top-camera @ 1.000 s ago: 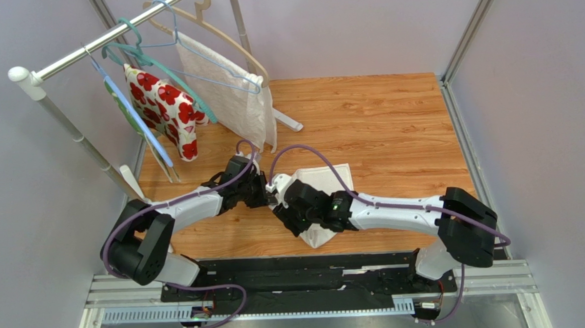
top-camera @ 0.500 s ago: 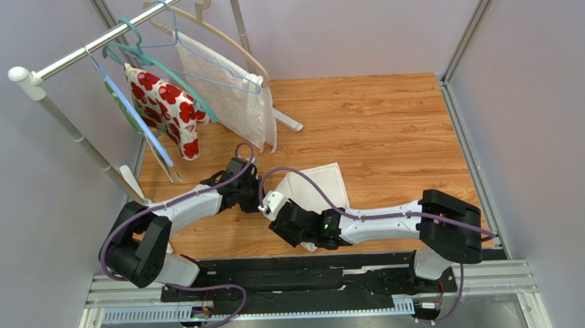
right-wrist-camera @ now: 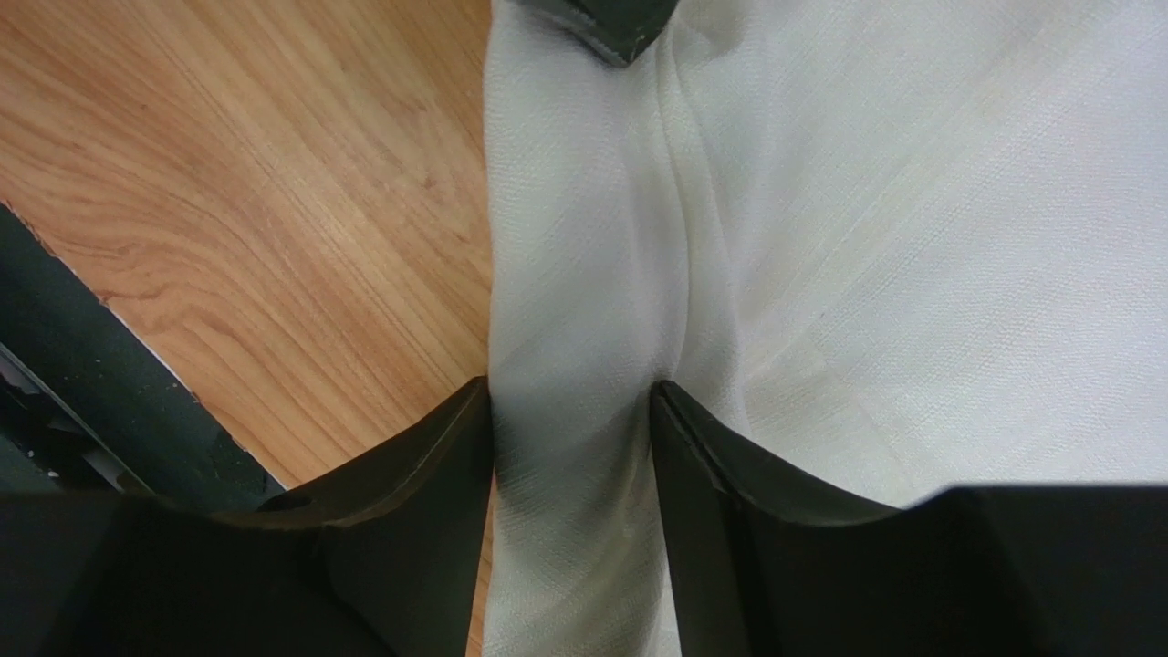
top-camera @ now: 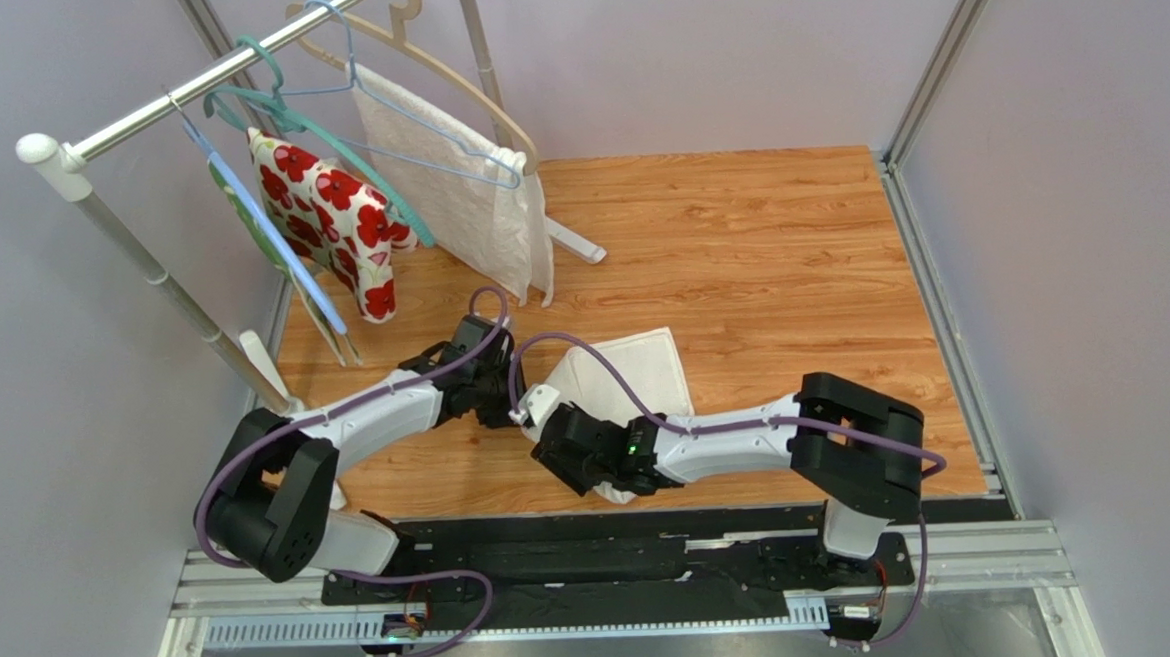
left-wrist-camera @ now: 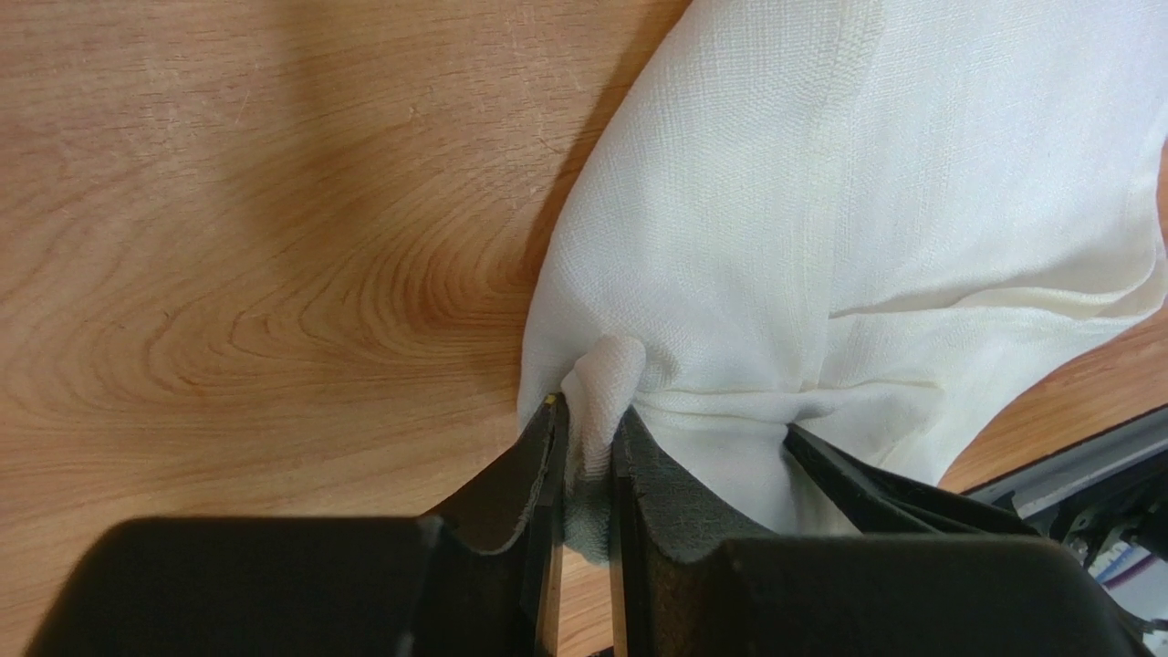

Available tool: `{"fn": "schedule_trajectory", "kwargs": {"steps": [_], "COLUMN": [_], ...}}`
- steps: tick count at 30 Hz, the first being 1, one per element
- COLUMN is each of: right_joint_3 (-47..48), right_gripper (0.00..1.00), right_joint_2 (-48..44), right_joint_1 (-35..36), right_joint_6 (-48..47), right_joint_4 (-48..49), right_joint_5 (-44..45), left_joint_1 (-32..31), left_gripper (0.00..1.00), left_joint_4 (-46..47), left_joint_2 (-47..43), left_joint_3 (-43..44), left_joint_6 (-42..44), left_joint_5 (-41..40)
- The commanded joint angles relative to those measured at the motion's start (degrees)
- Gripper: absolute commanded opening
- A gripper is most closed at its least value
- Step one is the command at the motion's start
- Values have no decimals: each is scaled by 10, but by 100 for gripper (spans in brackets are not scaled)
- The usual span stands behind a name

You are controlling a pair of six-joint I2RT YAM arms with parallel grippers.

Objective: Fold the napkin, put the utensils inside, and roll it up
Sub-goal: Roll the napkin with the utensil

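The off-white napkin (top-camera: 631, 374) lies partly folded on the wooden table (top-camera: 783, 258), between the two arms. My left gripper (top-camera: 514, 405) is shut on a bunched corner of the napkin (left-wrist-camera: 850, 205), and the cloth puffs up between its fingertips (left-wrist-camera: 590, 411). My right gripper (top-camera: 545, 430) sits close beside it, closing on a thick folded edge of the napkin (right-wrist-camera: 891, 205); cloth fills the gap between its jaws (right-wrist-camera: 572, 400). The left gripper's tip (right-wrist-camera: 614, 25) shows at the top of the right wrist view. The utensils are out of view.
A clothes rack (top-camera: 202, 86) stands at the back left with hangers, a red-flowered cloth (top-camera: 333, 222) and a textured white cloth (top-camera: 463, 185). A black rail (top-camera: 633, 544) runs along the near edge. Grey walls close in both sides.
My right arm has swung left and nearer, its gripper coming down open over the napkin edge. More of the napkin now lies flat behind the arm. The left gripper has kept its hold and place.
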Motion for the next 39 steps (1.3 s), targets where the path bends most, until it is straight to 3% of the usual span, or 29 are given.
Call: {"fn": "schedule_trajectory", "kwargs": {"steps": [1, 3, 6, 7, 10, 11, 16, 22, 26, 32, 39], "right_joint_3": [-2, -12, -26, -29, -36, -40, -66, -80, -86, -85, -82], "right_gripper": [43, 38, 24, 21, 16, 15, 11, 10, 8, 8, 8], "right_joint_2": [14, 12, 9, 6, 4, 1, -2, 15, 40, 69, 79], "right_joint_1": [-43, -68, -101, -110, -143, -159, -208, -252, -284, -319, -329], "right_joint_6": [36, 40, 38, 35, 30, 30, 30, 38, 49, 52, 52], "right_joint_4": [-31, -31, -23, -17, -15, -12, 6, 36, 60, 70, 67], "right_joint_5": [-66, -109, -190, -210, -283, -317, -412, -498, -561, -603, -606], "left_joint_1": [-3, -3, -3, -3, -2, -1, 0, 0, 0, 0, 0], "left_gripper": [0, 3, 20, 36, 57, 60, 62, 62, 64, 64, 64], "left_joint_4": [-12, -10, -20, -23, -46, -57, -33, 82, 210, 380, 553], "left_joint_2": [-30, -42, -66, -74, -115, -127, -196, -206, -199, -152, -4], "left_joint_3": [22, 19, 21, 24, 31, 32, 5, -46, -78, -103, -97], "left_joint_6": [8, 5, 6, 6, 8, 11, 31, 44, 78, 63, 23], "left_joint_5": [6, 5, -5, -16, -48, -57, -83, -35, 2, 58, 143]}}
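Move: The left fingers already pinch the left end of the napkin's rolled edge. The open right fingers straddle the same edge, about 1 cm above its middle, with the pinched end some 7 cm ahead and 7 cm to the left. From the right hand, the roll's near end lies 6 cm right and 4 cm back, the flat flap about 10 cm ahead and 7 cm right, and the napkin's far corner roughly 17 cm ahead and 13 cm right. Close the right gripper on the rolled edge and, keeping it pinched, twist the wrist about 55 degrees so the top of the grip turns forward and right, ending with the fingers slanting left and down; the hand shifts only a few centimetres right and forward. Meanwhile open the left gripper to let go of its end, lift about 8 cm, then carry it open to the right and forward, over the napkin's left side. ##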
